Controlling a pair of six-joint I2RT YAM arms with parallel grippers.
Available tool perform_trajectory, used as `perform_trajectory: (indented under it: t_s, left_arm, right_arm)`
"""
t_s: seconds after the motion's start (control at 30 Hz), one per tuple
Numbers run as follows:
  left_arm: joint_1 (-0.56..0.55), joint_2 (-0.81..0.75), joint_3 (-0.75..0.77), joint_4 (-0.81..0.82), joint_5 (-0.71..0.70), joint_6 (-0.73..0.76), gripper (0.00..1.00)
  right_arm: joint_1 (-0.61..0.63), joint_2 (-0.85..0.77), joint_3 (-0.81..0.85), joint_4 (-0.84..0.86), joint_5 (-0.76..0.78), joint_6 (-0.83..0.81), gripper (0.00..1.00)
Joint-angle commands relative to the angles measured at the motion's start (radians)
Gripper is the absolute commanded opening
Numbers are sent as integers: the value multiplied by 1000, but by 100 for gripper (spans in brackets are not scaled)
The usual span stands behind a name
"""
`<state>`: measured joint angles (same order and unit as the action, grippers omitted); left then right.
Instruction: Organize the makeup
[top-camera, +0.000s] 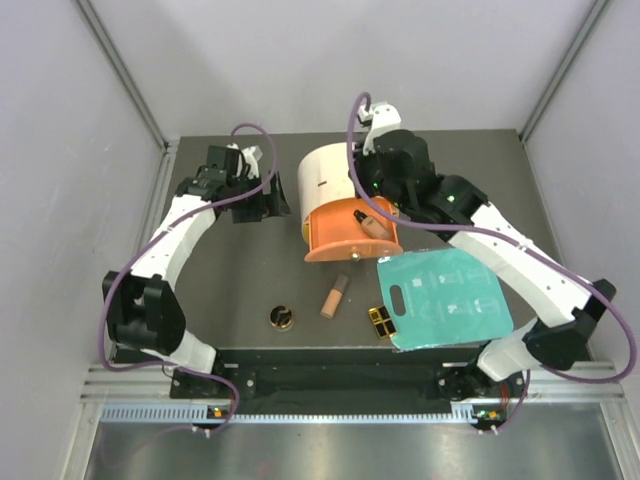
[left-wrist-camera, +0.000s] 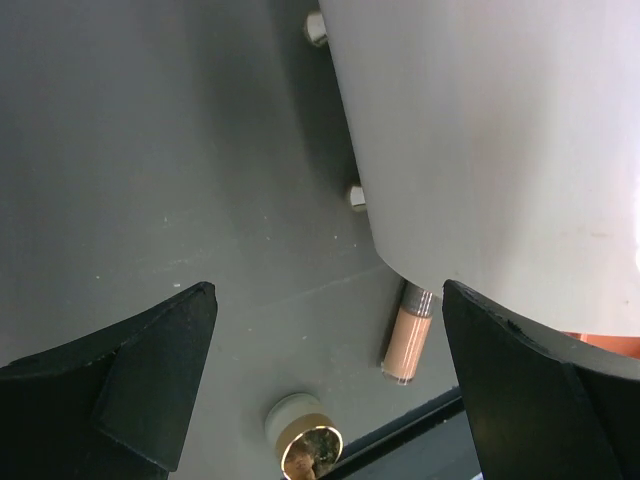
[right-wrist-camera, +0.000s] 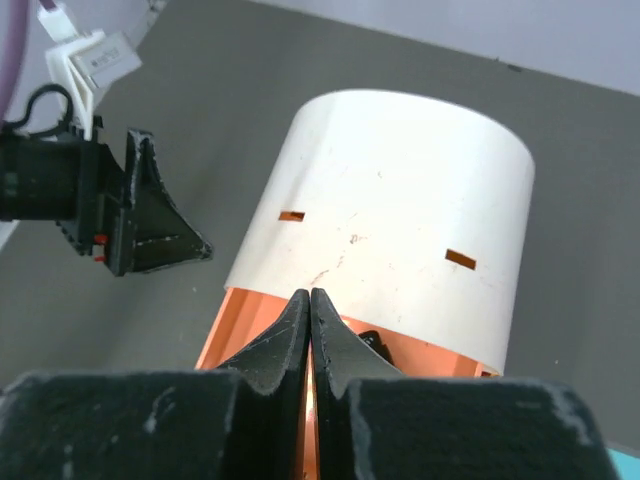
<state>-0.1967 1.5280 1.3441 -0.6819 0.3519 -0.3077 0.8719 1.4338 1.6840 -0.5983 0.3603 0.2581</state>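
A cream-and-orange cylindrical box lies on its side mid-table, its orange mouth toward the near edge. One peach tube with a dark cap rests in that mouth. Another peach tube lies on the table, with a round gold-rimmed compact and a small black-and-gold rectangular piece nearby. My right gripper is shut on nothing, above the box's mouth. My left gripper stands wide open beside the box's left wall; beyond it I see the table tube and the compact.
A flat teal board with a handle hole lies at the near right, partly under my right arm. Grey walls enclose the dark table on the left, right and back. In the right wrist view my left gripper shows to the box's left.
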Motion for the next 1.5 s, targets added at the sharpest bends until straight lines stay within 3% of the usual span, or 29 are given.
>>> perform_trajectory:
  t_s: [0.0, 0.2, 0.37, 0.57, 0.73, 0.9, 1.17, 1.37, 1.47]
  left_arm:
    - [-3, -57, 0, 27, 48, 25, 99]
    - [-3, -59, 27, 36, 6, 15, 99]
    - [-3, -22, 138, 35, -24, -16, 99]
    - [-3, 67, 280, 58, 10, -74, 99]
    - [-6, 122, 391, 64, 44, -80, 99]
    - [-27, 158, 443, 68, 67, -79, 99]
    - [-76, 245, 553, 13, 79, -44, 99]
    - [-113, 281, 593, -21, 87, -28, 99]
    - [-125, 291, 592, -36, 87, -21, 99]
  right_arm:
    - [-43, 40, 0, 37, -188, -8, 0]
    - [-68, -9, -67, 49, -193, 59, 0]
    - [-70, -84, -113, 3, -213, 64, 4]
    - [-56, -228, -251, -61, -330, 118, 21]
    - [125, -292, -337, -167, -262, 159, 24]
    - [271, -274, -392, -186, -244, 208, 17]
    - [308, -220, -530, -156, -296, 240, 18]
    - [311, -234, -642, -149, -307, 291, 25]
    - [312, -254, -708, -118, -288, 311, 38]
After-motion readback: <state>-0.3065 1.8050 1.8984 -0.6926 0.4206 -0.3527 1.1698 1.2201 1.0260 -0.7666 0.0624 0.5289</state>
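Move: The makeup tube lies on the table some 16 cm back from the right hand, about 3 cm to its left and 35 cm below. The gold palette is roughly 22 cm back and 8 cm right of that hand, the round compact 21 cm back and 16 cm left, both as low. The open orange drawer is about 2 cm back, laterally level and 29 cm below. From the left hand, the white organizer is about 5 cm ahead, 17 cm right and 8 cm below; the tube is 20 cm back, 18 cm right and 16 cm lower. The right hand, empty, first dips about 5 cm above the drawer, then sweeps back and down past the drawer front towards the tube, some 20 cm back and 23 cm down overall, its fingers tipping towards the table and swinging counter-clockwise while they part from shut to about a third open, still well above the tube. After a short wait the left hand, wide open and empty, rises about 10 cm and goes some 8 cm forward, then 8 cm right to above the organizer's left rear part, its fingers tilting up a little. ##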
